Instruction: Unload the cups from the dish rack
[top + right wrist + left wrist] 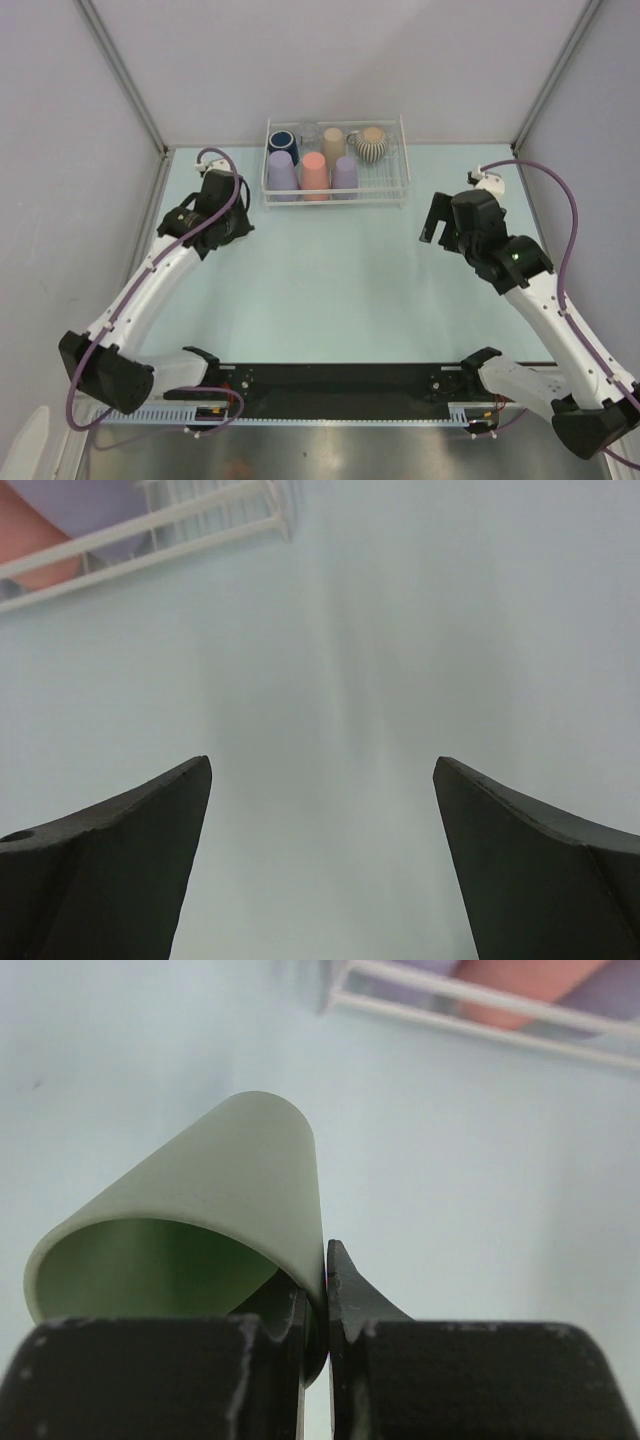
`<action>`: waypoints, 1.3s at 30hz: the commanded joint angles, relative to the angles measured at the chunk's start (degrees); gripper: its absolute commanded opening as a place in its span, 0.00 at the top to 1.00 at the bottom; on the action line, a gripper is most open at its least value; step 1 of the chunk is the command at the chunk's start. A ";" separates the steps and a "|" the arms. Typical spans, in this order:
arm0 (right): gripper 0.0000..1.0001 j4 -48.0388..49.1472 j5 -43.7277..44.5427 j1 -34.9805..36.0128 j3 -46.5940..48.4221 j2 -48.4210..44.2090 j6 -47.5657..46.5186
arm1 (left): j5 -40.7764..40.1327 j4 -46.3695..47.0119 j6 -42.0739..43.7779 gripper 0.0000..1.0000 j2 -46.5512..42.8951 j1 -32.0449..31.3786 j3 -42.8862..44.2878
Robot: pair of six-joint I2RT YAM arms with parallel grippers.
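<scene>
The white wire dish rack point(402, 166) stands at the back middle of the table. In it are a navy mug point(282, 141), a clear cup point(308, 131), a tan cup point(333, 143), a ribbed beige mug point(372, 146), two lavender cups point(282, 176) point(345, 175) and a salmon-pink cup point(315, 175). My left gripper point(325, 1285) is shut on the wall of the pale green cup point(230, 1180), with one finger inside the rim. It holds the cup left of the rack, and my wrist point(215, 212) hides the cup in the top view. My right gripper point(437, 228) is open and empty, right of the rack.
The rack's wire edge shows in the left wrist view point(480, 1015) and in the right wrist view point(150, 535). Grey side walls close in the table. A black bar point(340, 380) runs along the near edge between the arm bases.
</scene>
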 commanded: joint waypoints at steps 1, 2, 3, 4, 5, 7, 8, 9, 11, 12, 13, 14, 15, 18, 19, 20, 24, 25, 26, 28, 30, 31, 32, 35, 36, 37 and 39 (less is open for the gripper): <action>0.00 -2.59 7.00 1.73 -4.80 -6.10 -1.90 | -2.12 -6.10 2.44 1.00 3.18 5.04 -0.86; 0.00 -1.63 7.26 2.08 -5.77 -7.07 -2.25 | -1.41 -5.14 1.92 1.00 3.79 6.35 -1.13; 0.01 -1.53 7.35 2.52 -6.47 -7.17 -2.52 | -0.79 -4.26 1.92 1.00 4.93 6.62 -1.57; 0.00 -2.05 7.36 2.52 -6.48 -7.26 -2.26 | -0.17 -3.99 1.92 1.00 5.90 6.89 -1.40; 0.00 -2.32 7.18 2.61 -6.57 -7.34 -2.26 | -0.17 -3.81 1.83 1.00 6.95 7.15 -0.96; 0.00 -2.06 6.48 2.61 -7.09 -7.78 -2.35 | 0.18 -3.72 2.09 1.00 10.11 7.68 0.27; 0.00 -1.80 6.39 2.61 -7.18 -7.87 -2.43 | 0.97 -2.76 2.70 1.00 11.00 8.38 0.62; 0.00 -1.53 6.13 2.61 -7.36 -7.96 -2.43 | 1.67 -2.41 3.05 1.00 11.79 8.91 1.24; 0.00 -1.53 6.12 2.61 -7.10 -7.52 -2.26 | 4.21 -2.40 3.14 1.00 14.51 10.14 2.03; 0.00 -1.53 6.13 2.61 -6.83 -7.09 -2.08 | 4.92 -2.40 3.32 0.99 15.39 10.49 2.73; 0.00 -1.44 6.13 2.52 -6.74 -6.82 -1.99 | 5.45 -2.40 3.41 1.00 16.10 10.76 3.00; 0.00 -1.35 6.13 2.52 -6.66 -6.56 -1.91 | 6.94 -2.40 3.67 1.00 17.24 11.28 3.17; 0.00 -1.18 6.13 2.52 -6.74 -6.38 -1.82 | 7.82 -2.49 3.67 0.99 17.68 11.63 3.35; 0.00 -0.83 5.86 2.52 -6.57 -4.80 -0.68 | 10.81 -2.67 3.50 1.00 19.18 13.04 3.09; 0.00 -0.56 5.43 2.52 -6.48 -4.01 -0.50 | 11.60 -2.84 3.50 1.00 19.62 13.91 3.00; 0.00 -0.39 5.07 2.61 -6.48 -3.74 -0.24 | 12.22 -3.10 3.58 1.00 19.97 14.27 3.09; 0.00 0.32 4.37 2.61 -6.74 -2.69 0.38 | 12.84 -4.60 4.20 1.00 22.86 15.68 4.58; 0.01 0.58 4.37 2.52 -6.74 -2.60 0.55 | 12.84 -4.77 4.72 1.00 23.31 15.77 4.93; 0.00 0.67 4.28 2.52 -6.74 -2.25 0.64 | 12.49 -5.21 4.99 1.00 23.83 15.85 5.28; 0.00 1.02 4.02 2.52 -6.92 -2.07 0.64 | 11.01 -5.65 5.60 1.00 25.15 15.86 6.34; 0.01 1.19 4.02 2.52 -7.09 -1.90 0.64 | 10.29 -6.53 6.04 1.00 25.86 15.86 7.21; 0.01 1.37 4.02 2.44 -7.27 -1.81 0.64 | 9.68 -6.71 6.31 1.00 26.47 15.86 7.39; 0.01 1.46 4.02 2.52 -7.36 -1.81 0.73 | 9.59 -6.88 6.48 1.00 26.65 15.86 7.48; 0.01 1.64 4.10 2.52 -7.97 -1.90 0.64 | 9.06 -6.80 6.75 1.00 27.26 15.86 7.22; 0.01 1.72 4.02 2.44 -8.15 -1.98 0.56 | 9.15 -6.80 6.84 1.00 27.53 15.86 7.22; 0.01 1.98 4.10 2.52 -8.41 -2.16 0.55 | 9.24 -6.71 6.84 1.00 27.79 15.86 7.13; 0.01 2.07 4.10 2.61 -8.59 -2.25 0.47 | 9.50 -6.53 6.84 1.00 28.23 15.86 7.13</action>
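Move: The left gripper still holds the green cup by its wall. The clear table spot it is bound for lies about 23 cm below the hand, some 7 cm to its left and 4 cm ahead. In the rack, the left purple cup stands about 27 cm ahead and 8 cm right, the coral cup level with that cup but 10 cm farther right, and the navy cup 9 cm beyond the purple one. From the empty right hand the spot is roughly 60 cm left, 6 cm ahead, 26 cm below. Lower the left gripper about 13 cm towards the clear table left of the rack, swinging some 5 cm left early on and easing a little forward, slowing as you get low. Tip the fingers down some 30 degrees on the way so the green cup comes down base first, and keep the pinch on its wall. Draw the open, empty right gripper slightly back and down. ##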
